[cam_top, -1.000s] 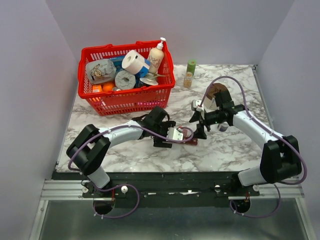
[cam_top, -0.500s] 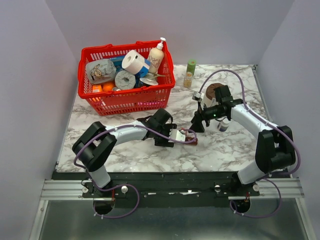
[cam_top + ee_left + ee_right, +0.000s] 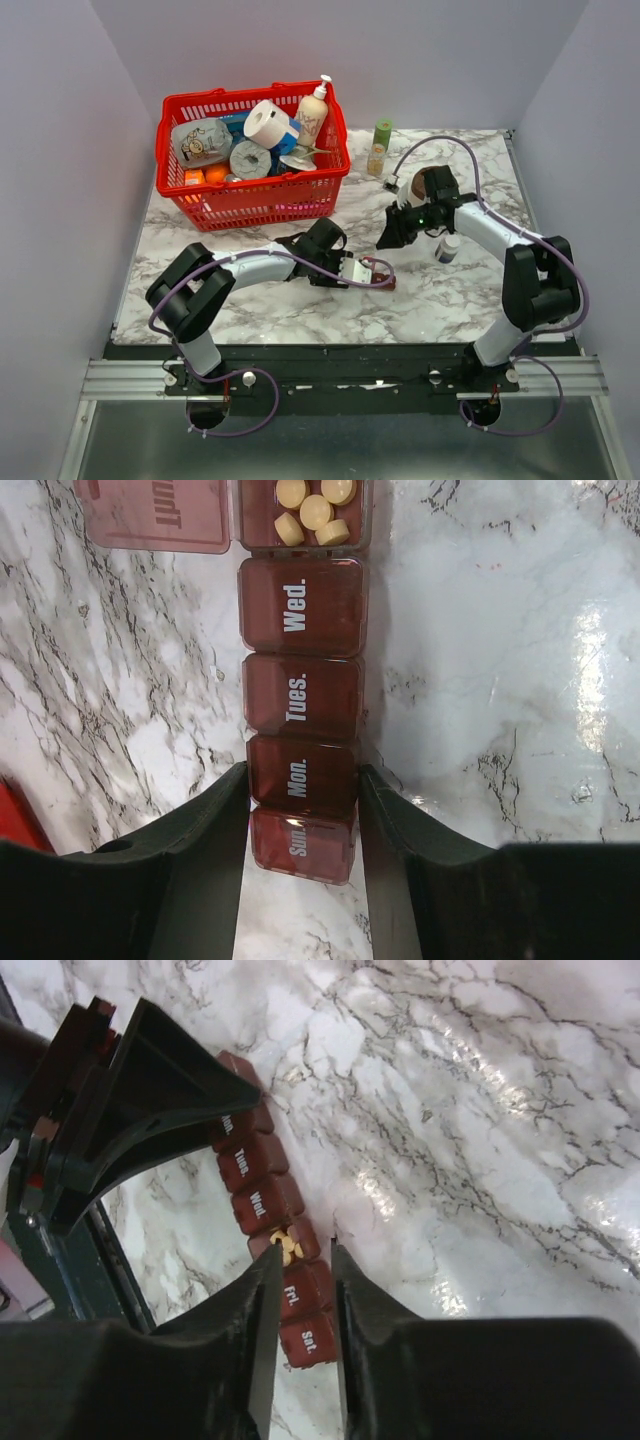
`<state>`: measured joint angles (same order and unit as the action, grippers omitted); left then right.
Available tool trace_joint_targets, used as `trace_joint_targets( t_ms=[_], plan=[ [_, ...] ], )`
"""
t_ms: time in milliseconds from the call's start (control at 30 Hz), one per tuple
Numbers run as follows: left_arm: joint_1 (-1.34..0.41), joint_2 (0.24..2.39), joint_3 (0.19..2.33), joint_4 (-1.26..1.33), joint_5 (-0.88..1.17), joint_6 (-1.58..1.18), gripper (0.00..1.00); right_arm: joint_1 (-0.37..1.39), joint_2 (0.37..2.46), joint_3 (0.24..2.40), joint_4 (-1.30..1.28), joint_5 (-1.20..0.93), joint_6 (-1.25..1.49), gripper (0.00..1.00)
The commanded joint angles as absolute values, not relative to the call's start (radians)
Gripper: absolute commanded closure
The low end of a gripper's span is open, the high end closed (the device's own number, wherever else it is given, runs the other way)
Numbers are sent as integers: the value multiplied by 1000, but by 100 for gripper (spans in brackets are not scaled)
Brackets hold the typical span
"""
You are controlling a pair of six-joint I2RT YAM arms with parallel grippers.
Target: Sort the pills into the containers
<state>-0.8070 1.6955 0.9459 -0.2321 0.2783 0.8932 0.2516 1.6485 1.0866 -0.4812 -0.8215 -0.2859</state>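
Note:
The containers (image 3: 300, 710) are a dark red-brown strip of day-labelled compartments lying on the marble, also seen as the strip (image 3: 378, 271) in the top view. One compartment stands open, its lid (image 3: 160, 515) flipped aside, with several yellow pills (image 3: 315, 515) inside. My left gripper (image 3: 303, 780) is shut on the strip, its pads pressed against both sides at the Mon. and Sun. end. My right gripper (image 3: 307, 1250) hovers above the strip (image 3: 262, 1185) near the pills (image 3: 287, 1245), its jaws a narrow gap apart with nothing between them.
A red basket (image 3: 260, 203) full of groceries stands at the back left. A green-capped bottle (image 3: 380, 147) stands at the back, and a round brown-topped tub (image 3: 424, 183) sits behind the right arm. A small white bottle (image 3: 447, 249) stands beside the right forearm.
Both grippers have narrowed their jaws; the left has closed onto the strip's sides. The right gripper has moved sideways and slightly down above the strip.

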Motion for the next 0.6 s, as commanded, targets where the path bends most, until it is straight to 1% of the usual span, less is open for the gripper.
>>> trace_joint_targets(
  t_ms=[0,67,100,200,367,467,567],
  plan=[
    [-815,1692,933,-232,270,897,69,264,1701,1135,-443,-764,-227,70],
    [-816,1690,936,-236,275,894,74,279,1727,1143,-449,-738,-227,74],
    [-816,1689,936,-239,278,894,80,285,1735,1144,-452,-732,-230,74],
    [-816,1690,939,-248,282,893,85,304,1761,1152,-462,-704,-232,80],
    [-818,1695,946,-255,282,890,86,324,1799,1167,-483,-678,-238,83],
    [-818,1698,953,-259,284,885,87,340,1807,1172,-505,-692,-250,84],
    [-818,1703,959,-264,284,881,87,348,1802,1170,-523,-730,-268,87]
  ],
)
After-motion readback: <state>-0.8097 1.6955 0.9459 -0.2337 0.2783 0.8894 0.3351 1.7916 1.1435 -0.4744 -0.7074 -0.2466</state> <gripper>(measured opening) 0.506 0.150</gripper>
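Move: The right hand goes for the open Thurs. lid, folded out on the pill box's far side: about 3 cm left of it, 1 cm back and 8 cm below. The white bottle stands some 14 cm right and 1 cm ahead of the hand, the brown-topped roll about 14 cm ahead and 12 cm right. From the left hand, which straddles Mon., the lid lies roughly 8 cm right and 3 cm ahead. Right hand sinks about 4 cm and drifts 2 cm left towards the Thurs. lid, fingers closing; left keeps still. ##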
